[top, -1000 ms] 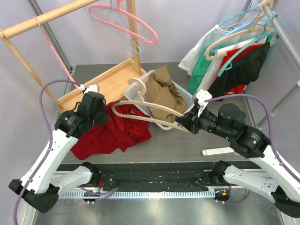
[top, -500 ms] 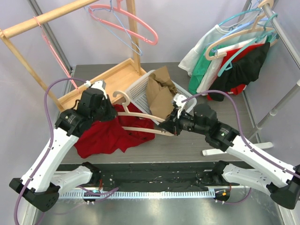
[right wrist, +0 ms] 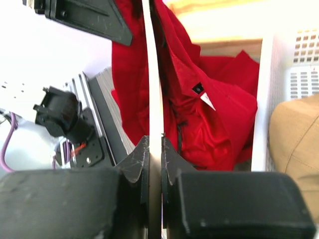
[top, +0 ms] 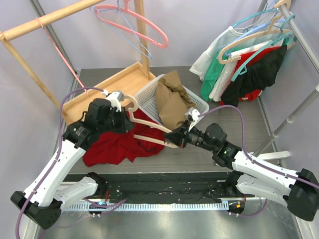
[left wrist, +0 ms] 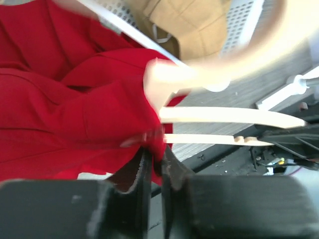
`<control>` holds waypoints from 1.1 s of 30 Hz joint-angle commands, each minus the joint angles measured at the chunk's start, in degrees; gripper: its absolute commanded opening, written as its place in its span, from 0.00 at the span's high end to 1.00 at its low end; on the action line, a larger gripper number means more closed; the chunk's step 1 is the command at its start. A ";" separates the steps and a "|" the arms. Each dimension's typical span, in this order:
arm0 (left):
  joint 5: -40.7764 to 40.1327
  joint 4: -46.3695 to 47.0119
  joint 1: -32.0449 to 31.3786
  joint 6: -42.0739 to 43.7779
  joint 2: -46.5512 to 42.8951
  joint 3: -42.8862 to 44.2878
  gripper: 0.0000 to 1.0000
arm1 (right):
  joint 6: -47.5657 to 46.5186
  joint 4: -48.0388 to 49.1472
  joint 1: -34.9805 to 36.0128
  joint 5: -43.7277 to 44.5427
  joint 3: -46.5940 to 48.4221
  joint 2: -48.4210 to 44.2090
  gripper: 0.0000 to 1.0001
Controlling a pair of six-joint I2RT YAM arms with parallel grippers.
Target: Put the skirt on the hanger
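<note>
The red skirt (top: 119, 144) lies crumpled on the table at the left, one edge lifted. My left gripper (top: 122, 123) is shut on that edge; in the left wrist view the red fabric (left wrist: 75, 114) is pinched between the jaws of that gripper (left wrist: 156, 159). The cream hanger (top: 147, 124) stretches between the two arms. My right gripper (top: 172, 138) is shut on the hanger's right end. In the right wrist view the hanger bar (right wrist: 153, 89) runs straight up from the jaws of that gripper (right wrist: 155, 149), along the skirt (right wrist: 209, 114).
A white basket (top: 149, 97) holding tan cloth (top: 172, 99) stands just behind the hanger. A wooden rack (top: 107, 84) with pink hangers (top: 132, 22) is at the back left. A rail of hung clothes (top: 244, 64) is at the back right.
My right arm has carried the hanger leftward, over the skirt and up to the left gripper. My left gripper has moved right, drawing the skirt's edge with it.
</note>
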 commanded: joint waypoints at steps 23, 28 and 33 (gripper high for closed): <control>-4.75 -3.74 0.47 27.73 -3.62 11.57 0.13 | 5.01 28.15 0.11 2.55 -7.53 -3.58 0.99; 6.96 -7.61 6.17 34.59 -1.24 14.73 0.11 | 4.40 24.11 0.02 0.61 -6.91 -5.68 0.99; 25.11 -8.57 18.56 38.63 0.07 14.38 0.11 | 4.75 22.87 -0.15 -0.53 -7.17 -6.65 0.99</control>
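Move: The left fingers still pinch the red skirt's edge, pulled over the hanger's left half; the hanger's hook is about 7 cm ahead, 2 cm right and 3 cm above. The laundry basket's middle is roughly 6 cm ahead, 18 cm right and 17 cm below. From the right hand, which grips the hanger's right end, that skirt edge is some 18 cm left, 6 cm ahead and 2 cm higher. The left fingers open, freeing the skirt, and rise leftward some 9 cm, then dip; right keeps the hanger. ##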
